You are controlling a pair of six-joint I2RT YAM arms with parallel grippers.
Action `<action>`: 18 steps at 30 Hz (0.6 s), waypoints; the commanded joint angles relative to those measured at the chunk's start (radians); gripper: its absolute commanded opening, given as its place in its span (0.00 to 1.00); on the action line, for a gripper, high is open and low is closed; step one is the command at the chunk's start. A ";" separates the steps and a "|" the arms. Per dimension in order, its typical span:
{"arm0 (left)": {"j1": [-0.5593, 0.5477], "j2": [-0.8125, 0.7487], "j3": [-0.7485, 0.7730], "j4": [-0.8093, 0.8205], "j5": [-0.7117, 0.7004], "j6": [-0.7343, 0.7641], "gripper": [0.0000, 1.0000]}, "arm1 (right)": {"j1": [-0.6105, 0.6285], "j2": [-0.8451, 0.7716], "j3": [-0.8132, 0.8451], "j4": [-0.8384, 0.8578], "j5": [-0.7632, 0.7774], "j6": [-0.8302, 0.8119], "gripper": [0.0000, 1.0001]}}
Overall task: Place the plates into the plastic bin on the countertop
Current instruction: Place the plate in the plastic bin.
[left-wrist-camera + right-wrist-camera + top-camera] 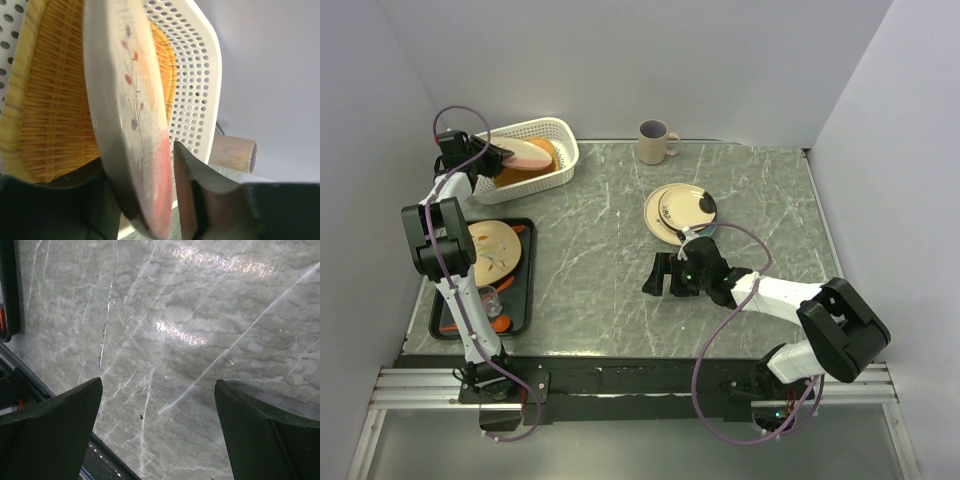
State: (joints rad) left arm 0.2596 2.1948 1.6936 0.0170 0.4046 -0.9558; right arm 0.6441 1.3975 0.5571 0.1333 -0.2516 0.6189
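The half-pink plate with a twig (127,110) stands on edge in the white plastic bin (197,75), leaning on a tan-orange woven plate (55,100). My left gripper (145,210) straddles its rim, and a thin gap shows between the rim and the right finger (192,195). From above, the left gripper (495,155) sits at the left end of the bin (565,150). Cream plates (680,212) are stacked on the countertop (600,230). Another plate (492,248) lies on the black tray. My right gripper (660,275) hovers open over bare marble (190,315).
A beige mug (655,142) stands at the back, right of the bin. The black tray (525,290) at the left edge also holds a clear glass (490,298) and orange utensils (500,320). White walls close in the back and both sides.
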 commanded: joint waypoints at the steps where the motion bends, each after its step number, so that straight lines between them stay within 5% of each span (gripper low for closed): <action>1: -0.002 -0.030 0.061 0.021 0.016 0.051 0.48 | 0.012 0.005 0.032 0.020 0.003 -0.007 1.00; 12: -0.002 -0.050 0.048 -0.103 -0.088 0.120 0.81 | 0.016 -0.020 0.014 0.008 0.012 -0.004 1.00; 18: -0.002 -0.075 0.058 -0.167 -0.191 0.173 0.89 | 0.017 -0.023 0.009 0.008 0.011 -0.007 1.00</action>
State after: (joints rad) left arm 0.2592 2.1944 1.7039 -0.1005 0.2996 -0.8448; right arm 0.6525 1.3972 0.5571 0.1329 -0.2512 0.6189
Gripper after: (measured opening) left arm 0.874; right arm 0.999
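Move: The left hand, fingers already parting around the near-left rim of the cream-and-pink plate, is over the plastic bin, whose middle lies about 2 cm ahead, 4 cm right and 9 cm below. The plate's middle is some 3 cm ahead and 5 cm right, 1 cm lower; the wicker plate 3 cm ahead, 7 cm right, 7 cm below. From the right hand, the bin is roughly 31 cm ahead, 32 cm left and level in height. The left fingers open wide, letting go of the cream-and-pink plate, as the hand sinks about 2.5 cm over the bin. ##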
